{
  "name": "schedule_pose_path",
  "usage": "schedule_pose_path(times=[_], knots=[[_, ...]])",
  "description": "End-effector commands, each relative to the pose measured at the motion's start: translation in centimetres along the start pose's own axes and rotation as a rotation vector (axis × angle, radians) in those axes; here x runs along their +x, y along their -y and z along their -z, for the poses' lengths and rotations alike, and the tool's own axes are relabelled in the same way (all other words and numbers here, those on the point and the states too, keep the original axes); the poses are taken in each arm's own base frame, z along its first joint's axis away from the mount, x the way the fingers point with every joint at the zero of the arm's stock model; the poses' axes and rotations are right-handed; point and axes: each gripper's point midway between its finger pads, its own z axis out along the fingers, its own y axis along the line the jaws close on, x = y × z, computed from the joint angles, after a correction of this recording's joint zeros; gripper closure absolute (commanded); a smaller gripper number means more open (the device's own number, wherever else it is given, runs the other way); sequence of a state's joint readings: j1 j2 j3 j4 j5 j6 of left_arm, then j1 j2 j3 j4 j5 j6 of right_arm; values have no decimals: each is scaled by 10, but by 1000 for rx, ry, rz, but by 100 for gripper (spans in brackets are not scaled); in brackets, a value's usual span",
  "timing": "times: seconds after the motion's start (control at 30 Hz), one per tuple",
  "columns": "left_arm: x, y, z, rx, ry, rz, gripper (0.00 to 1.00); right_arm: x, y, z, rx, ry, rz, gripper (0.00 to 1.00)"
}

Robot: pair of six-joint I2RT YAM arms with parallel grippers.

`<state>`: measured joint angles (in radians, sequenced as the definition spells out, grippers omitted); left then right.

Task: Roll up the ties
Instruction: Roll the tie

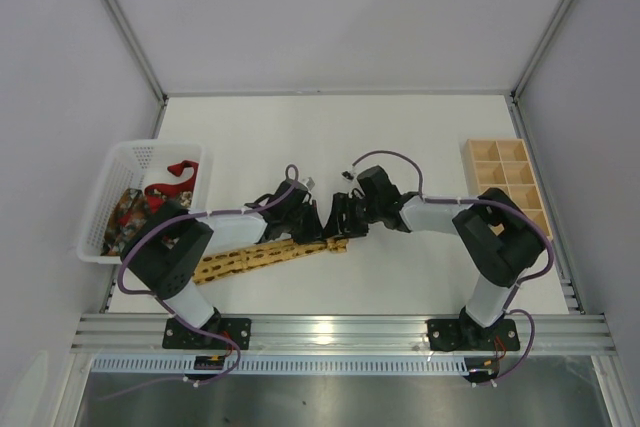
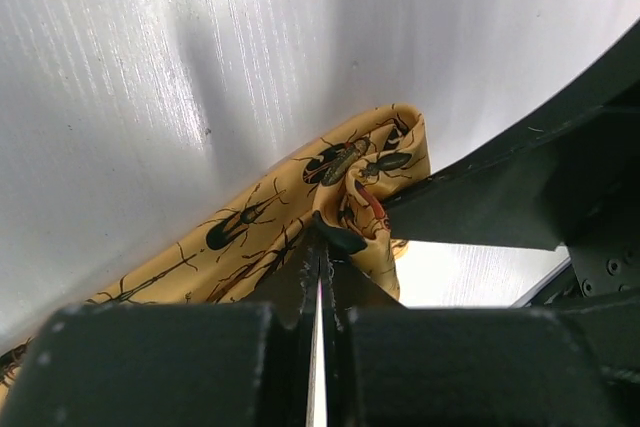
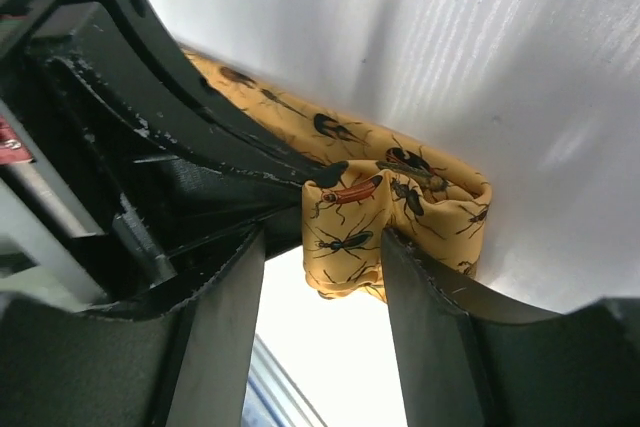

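Note:
A yellow tie [image 1: 250, 259] printed with dark insects lies flat on the white table, running from lower left to a folded end at the centre. My left gripper [image 1: 318, 227] is shut, its tips pinching that fold [image 2: 322, 242] of the yellow tie [image 2: 260, 212]. My right gripper [image 1: 342, 219] faces it from the right and stands open [image 3: 322, 247]. The curled end of the yellow tie [image 3: 420, 197] sits at its fingertips and touches the right finger [image 3: 420, 287]. A red tie [image 1: 182, 175] and a dark patterned tie [image 1: 125, 212] lie in the basket.
A white mesh basket [image 1: 152, 144] stands at the left edge of the table. A wooden compartment box [image 1: 467, 162] sits at the right edge. Purple cables loop over both arms. Grey walls enclose the table on three sides.

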<state>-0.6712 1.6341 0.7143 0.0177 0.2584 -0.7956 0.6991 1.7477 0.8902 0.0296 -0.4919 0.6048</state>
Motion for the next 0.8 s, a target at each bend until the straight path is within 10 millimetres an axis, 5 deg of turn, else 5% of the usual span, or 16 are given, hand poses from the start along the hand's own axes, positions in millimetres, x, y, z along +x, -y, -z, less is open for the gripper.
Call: schedule_pose_path(times=[0.0,0.33,0.67,0.77], knots=[[13,-21,-2,-65,-25,22,100,27,-7,-2,-125,-72,-89,44],[13,-25,1,-73,-11,28,100,16,-10,7,-270,6,-169,59],[11,-23,1,-73,-5,23,100,5,18,6,-156,46,-185,66],[9,-22,3,-74,2,14,99,2,24,3,-135,43,-187,78]])
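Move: The rolled end of the tie sits about 2 cm to the right hand's left, 1 cm back and 2 cm below, between its open fingers; its loose tail lies straight to the hand's back, some 3 cm off and 3 cm lower. The flat strip's middle is roughly 22 cm left and 5 cm back, 4 cm below. From the left hand, its shut fingers still at the tie, the roll lies about 4 cm right, 1 cm back and level. Right fingers close towards the roll while tilting flatter some 15 degrees, the hand easing 2 cm back, then forward-right. ##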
